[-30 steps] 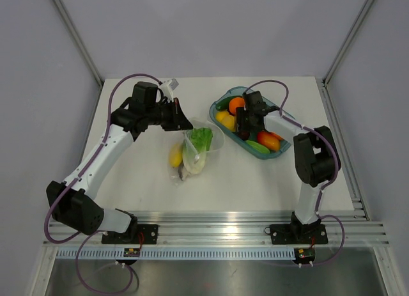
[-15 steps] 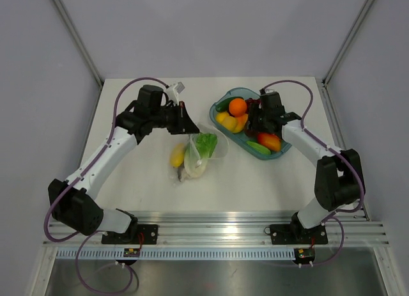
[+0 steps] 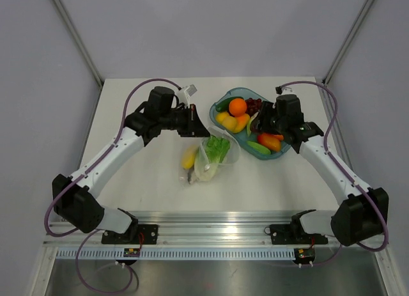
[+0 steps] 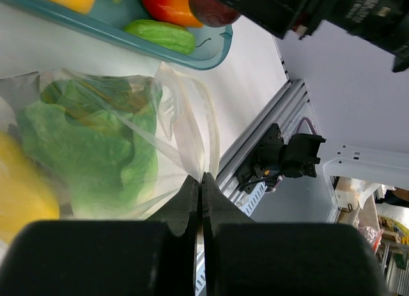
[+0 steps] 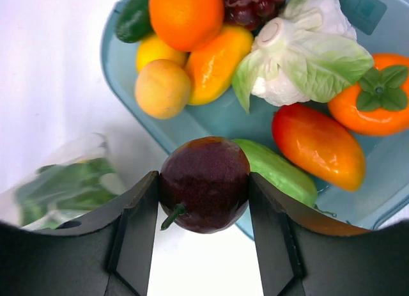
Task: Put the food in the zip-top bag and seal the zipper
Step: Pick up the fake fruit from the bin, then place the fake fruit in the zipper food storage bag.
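Note:
The clear zip-top bag (image 3: 214, 156) lies left of the teal tray with green lettuce (image 4: 83, 142) and a yellow lemon (image 3: 189, 157) inside. My left gripper (image 4: 202, 178) is shut on the bag's mouth edge and holds it up, and the pale zipper (image 4: 213, 133) curves away from the fingertips. My right gripper (image 5: 204, 187) is shut on a round dark red fruit (image 5: 204, 181) with a green stem. It hovers over the tray's middle. In the top view that gripper (image 3: 264, 124) hides the fruit.
The teal tray (image 3: 225, 94) holds an orange (image 3: 237, 106), dark grapes (image 3: 254, 105), a cucumber (image 3: 223, 105), yellow and orange pieces (image 5: 214, 62), a white-green cabbage (image 5: 300, 59), a red-orange fruit (image 5: 317, 146) and a green piece (image 5: 278, 171). The rail runs along the near table edge.
The right gripper has risen higher over the tray's middle, with the dark fruit in it. The left gripper has dragged the bag right, closer to the tray.

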Available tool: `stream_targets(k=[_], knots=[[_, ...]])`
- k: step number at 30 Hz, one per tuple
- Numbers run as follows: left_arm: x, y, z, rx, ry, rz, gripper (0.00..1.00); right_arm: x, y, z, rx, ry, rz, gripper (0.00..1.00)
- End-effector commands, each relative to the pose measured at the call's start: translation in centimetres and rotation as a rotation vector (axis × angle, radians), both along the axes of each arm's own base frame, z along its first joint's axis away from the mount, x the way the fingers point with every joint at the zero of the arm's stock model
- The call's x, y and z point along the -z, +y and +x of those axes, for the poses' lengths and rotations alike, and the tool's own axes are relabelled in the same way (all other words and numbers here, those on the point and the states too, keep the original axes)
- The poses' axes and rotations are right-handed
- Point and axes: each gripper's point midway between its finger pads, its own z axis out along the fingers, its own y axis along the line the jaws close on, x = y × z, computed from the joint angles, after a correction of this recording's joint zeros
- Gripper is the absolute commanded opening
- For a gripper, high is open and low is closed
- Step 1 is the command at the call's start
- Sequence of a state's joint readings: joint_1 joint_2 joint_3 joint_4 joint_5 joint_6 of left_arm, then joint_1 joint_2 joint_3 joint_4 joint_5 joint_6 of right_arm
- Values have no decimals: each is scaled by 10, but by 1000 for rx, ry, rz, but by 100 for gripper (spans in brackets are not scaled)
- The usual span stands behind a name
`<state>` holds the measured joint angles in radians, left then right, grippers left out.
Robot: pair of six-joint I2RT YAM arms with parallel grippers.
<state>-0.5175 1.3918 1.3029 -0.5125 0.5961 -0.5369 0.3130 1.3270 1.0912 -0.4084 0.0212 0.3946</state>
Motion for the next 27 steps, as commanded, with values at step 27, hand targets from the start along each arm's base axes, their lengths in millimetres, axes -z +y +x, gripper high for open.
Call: stream_targets(k=[27], knots=[[-21,-62,17,93,-10,-81,0,-45,121,-95,-392,-14,450,31]])
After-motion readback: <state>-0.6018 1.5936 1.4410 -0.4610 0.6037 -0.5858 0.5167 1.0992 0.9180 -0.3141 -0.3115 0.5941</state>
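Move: The dark purple fruit is already in the right hand; the open bag mouth it goes to lies about 7 cm back, 12 cm left and 5 cm below. Lettuce in the bag sits some 6 cm back, 15 cm left, 9 cm down. In the bin, the green vegetable is almost straight below, 3 cm right and 14 cm down; the peach is 7 cm ahead, 9 cm left, 13 cm down. From the left hand the mouth is 3 cm back, 6 cm right, 4 cm below. The dark purple fruit, still gripped in the right hand, is drawn back and lifted away from the bin, then swung left and lowered a little towards the bag mouth, about 10 cm back and 10 cm left in all; the hand rolls left side up and turns counter-clockwise, some 30 degrees together. The left hand keeps its pinch on the bag's rim and brings it about 5 cm right to meet the fruit, dipping slightly on the way. ##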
